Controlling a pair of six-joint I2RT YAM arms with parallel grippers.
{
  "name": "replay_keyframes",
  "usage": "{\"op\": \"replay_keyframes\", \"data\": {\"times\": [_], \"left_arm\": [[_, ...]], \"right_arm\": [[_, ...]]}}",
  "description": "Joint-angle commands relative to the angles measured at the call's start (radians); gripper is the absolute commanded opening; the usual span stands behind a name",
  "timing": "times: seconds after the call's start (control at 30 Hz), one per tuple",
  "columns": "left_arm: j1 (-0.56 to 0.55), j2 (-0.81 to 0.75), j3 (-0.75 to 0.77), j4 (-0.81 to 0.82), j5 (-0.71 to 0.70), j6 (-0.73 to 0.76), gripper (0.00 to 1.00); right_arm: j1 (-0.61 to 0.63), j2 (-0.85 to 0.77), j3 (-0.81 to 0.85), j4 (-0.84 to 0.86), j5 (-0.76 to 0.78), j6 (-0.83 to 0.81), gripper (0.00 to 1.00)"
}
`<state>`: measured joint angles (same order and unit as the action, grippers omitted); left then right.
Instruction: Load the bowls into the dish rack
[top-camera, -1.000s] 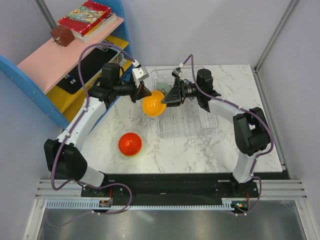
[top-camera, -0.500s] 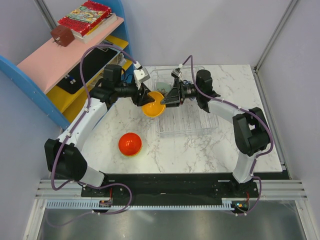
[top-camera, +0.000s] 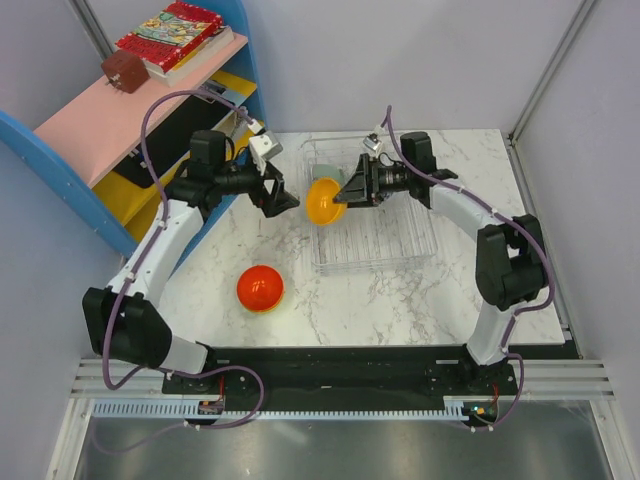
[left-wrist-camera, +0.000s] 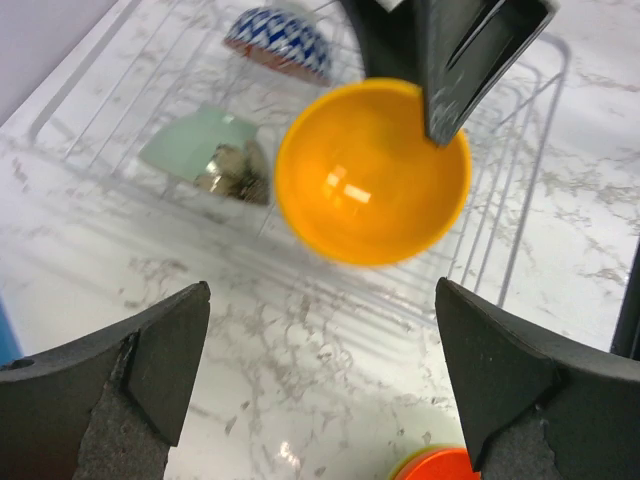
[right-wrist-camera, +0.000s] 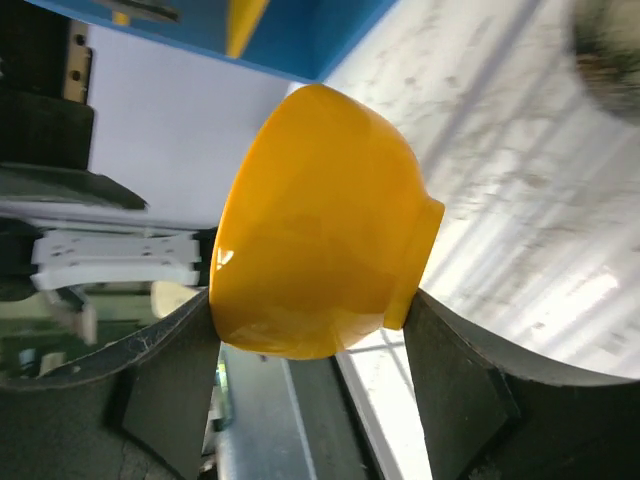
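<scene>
My right gripper (top-camera: 338, 196) is shut on the orange-yellow bowl (top-camera: 324, 201), holding it tipped on its side over the left end of the clear dish rack (top-camera: 385, 240). In the right wrist view the fingers pinch that bowl (right-wrist-camera: 320, 225) by its wall and foot. My left gripper (top-camera: 282, 196) stands open and empty just left of the bowl, apart from it. The left wrist view shows a blue-and-white bowl (left-wrist-camera: 278, 40) and a pale green bowl (left-wrist-camera: 200, 150) lying in the rack (left-wrist-camera: 522, 200). A red-orange bowl (top-camera: 260, 288) rests on the table, with a yellow-green rim under it.
A blue-and-pink shelf unit (top-camera: 150, 110) with books (top-camera: 175, 35) stands at the back left, close to my left arm. Grey walls close in the table on the far side and the right. The marble table top (top-camera: 380, 300) runs forward from the rack.
My left gripper opened, let go of the orange-yellow bowl and drew back to the left. My right gripper kept the bowl and lowered it a little right, over the rack's end.
</scene>
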<state>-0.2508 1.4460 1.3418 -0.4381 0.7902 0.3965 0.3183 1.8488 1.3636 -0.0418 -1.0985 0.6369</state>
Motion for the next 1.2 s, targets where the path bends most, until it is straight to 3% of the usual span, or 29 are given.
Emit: {"op": "replay_keyframes", "data": {"times": [0.0, 0.3, 0.57, 0.9, 1.17], "left_arm": [[0.103, -0.056, -0.064, -0.008, 0.012, -0.022, 1.00], [0.231, -0.131, -0.269, -0.096, 0.029, 0.094, 1.00], [0.243, -0.210, -0.342, -0.096, 0.003, 0.119, 1.00], [0.245, -0.188, -0.375, -0.077, 0.035, 0.102, 1.00], [0.245, -0.179, -0.380, -0.068, 0.044, 0.099, 1.00]], "right_arm": [[-0.033, -0.102, 0.127, -0.360, 0.232, -0.321, 0.00], [-0.009, -0.178, 0.230, -0.681, 0.699, -0.618, 0.00], [0.132, -0.221, 0.149, -0.711, 1.243, -0.776, 0.00], [0.235, -0.094, 0.069, -0.667, 1.589, -0.829, 0.00], [0.288, 0.007, 0.052, -0.630, 1.724, -0.864, 0.00]]}}
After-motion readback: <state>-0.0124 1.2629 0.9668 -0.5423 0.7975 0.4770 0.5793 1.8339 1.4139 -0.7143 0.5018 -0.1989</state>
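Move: The right hand holds the orange bowl; its spot in the rack's right half lies some 16 cm right, 2 cm ahead and 14 cm below. The blue bowl is 13 cm ahead and 11 cm right, the green bowl 14 cm ahead and 3 cm left, both about 14 cm lower. From the empty left hand, the red bowl lies roughly 9 cm back, 7 cm left and 20 cm down. Right hand carries orange bowl about 16 cm right, 11 down, fingers swinging downward; left withdraws toward red bowl. ##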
